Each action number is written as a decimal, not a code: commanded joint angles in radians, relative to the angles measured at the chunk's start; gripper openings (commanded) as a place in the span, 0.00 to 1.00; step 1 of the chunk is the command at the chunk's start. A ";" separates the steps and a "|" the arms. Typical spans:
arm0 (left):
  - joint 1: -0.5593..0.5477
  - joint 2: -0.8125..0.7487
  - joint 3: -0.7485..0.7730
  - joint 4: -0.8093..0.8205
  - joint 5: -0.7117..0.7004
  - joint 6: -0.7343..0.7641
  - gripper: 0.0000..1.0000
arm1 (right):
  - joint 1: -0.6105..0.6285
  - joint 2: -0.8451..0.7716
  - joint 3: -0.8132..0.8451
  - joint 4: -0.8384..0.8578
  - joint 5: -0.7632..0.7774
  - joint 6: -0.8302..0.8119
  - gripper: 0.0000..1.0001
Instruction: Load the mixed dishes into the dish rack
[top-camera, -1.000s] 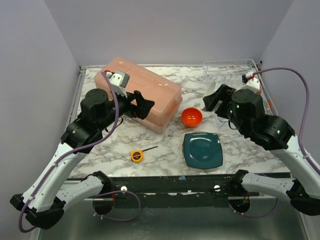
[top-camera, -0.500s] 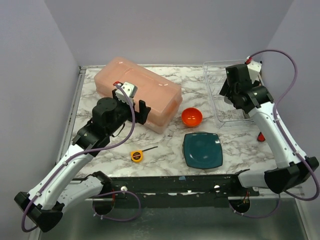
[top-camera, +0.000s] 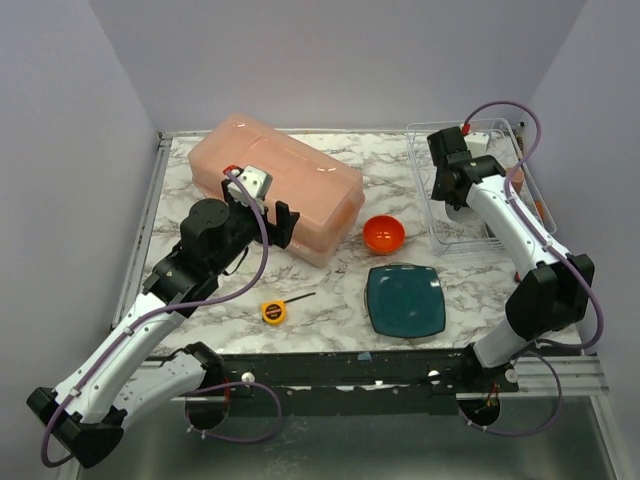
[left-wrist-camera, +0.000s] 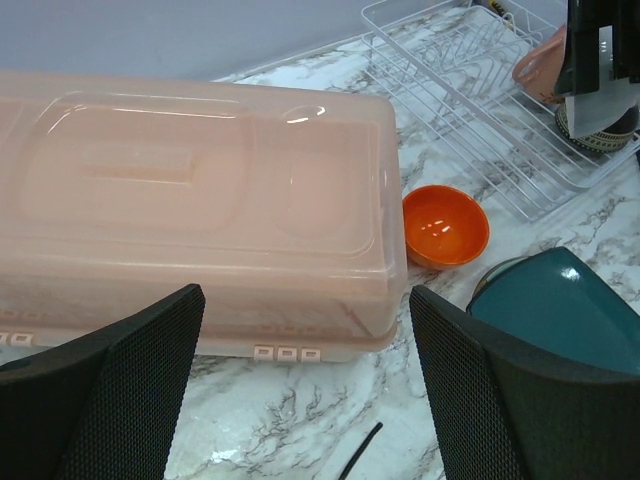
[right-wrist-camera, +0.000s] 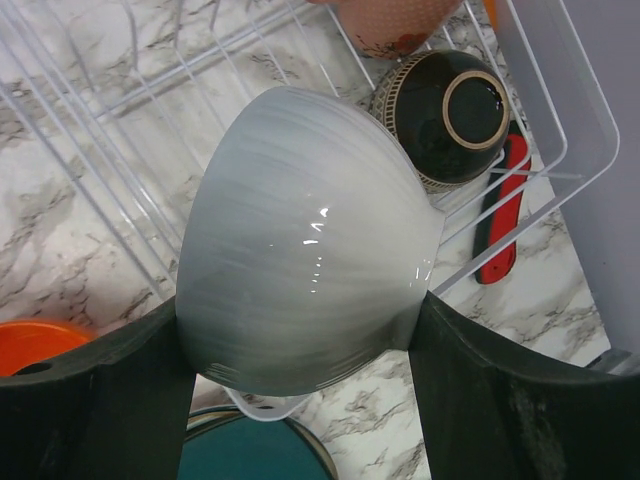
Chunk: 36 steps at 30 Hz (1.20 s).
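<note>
My right gripper (top-camera: 455, 197) (right-wrist-camera: 300, 350) is shut on a white bowl (right-wrist-camera: 310, 240) and holds it over the wire dish rack (top-camera: 425, 135) (right-wrist-camera: 90, 120). In the rack lie an upturned dark bowl (right-wrist-camera: 455, 115) and a pinkish mug (right-wrist-camera: 390, 25). The orange bowl (top-camera: 383, 233) (left-wrist-camera: 445, 225) sits on the table left of the rack. The teal square plate (top-camera: 405, 300) (left-wrist-camera: 560, 310) lies in front of it, with a pale round rim showing under it. My left gripper (top-camera: 285, 215) (left-wrist-camera: 305, 390) is open and empty, facing the pink tub.
The big pink plastic tub (top-camera: 275, 185) (left-wrist-camera: 200, 200) lies at the back left. A yellow tape measure (top-camera: 272, 311) lies near the front. A red-handled tool (right-wrist-camera: 497, 225) lies at the rack's front side, near its right corner. Walls close both sides.
My right arm has moved down and now reaches over the rack with the white bowl. My left arm has drawn back slightly.
</note>
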 joint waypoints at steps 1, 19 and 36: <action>-0.008 -0.003 -0.007 0.023 -0.010 0.012 0.83 | -0.031 0.038 -0.007 0.005 0.051 -0.040 0.00; -0.008 0.030 -0.008 0.025 0.002 0.011 0.83 | -0.072 0.211 -0.005 0.019 0.195 -0.024 0.00; -0.008 0.040 -0.005 0.024 0.015 0.007 0.83 | -0.085 0.402 0.104 0.016 0.320 -0.046 0.00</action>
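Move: The right hand already holds the white bowl over the dish rack. The rack spot it is taken to lies about 13 cm below this hand, some 5 cm ahead and 6 cm right. The black bowl stands roughly 14 cm right and 3 cm ahead, the mug 12 cm right and 10 cm ahead; the orange bowl is level with the hand, 19 cm left. From the left hand, that spot is about 45 cm right, 12 cm ahead and 25 cm below. Still pinching the white bowl at an unchanged opening, the right hand lowers it about 10 cm into the rack, easing some 5 cm to the right beside the black bowl and edging slightly forward late on. The wrist tilts roughly 25 degrees on the way, the fingers pointing more steeply down and the hand's left side dropping. ##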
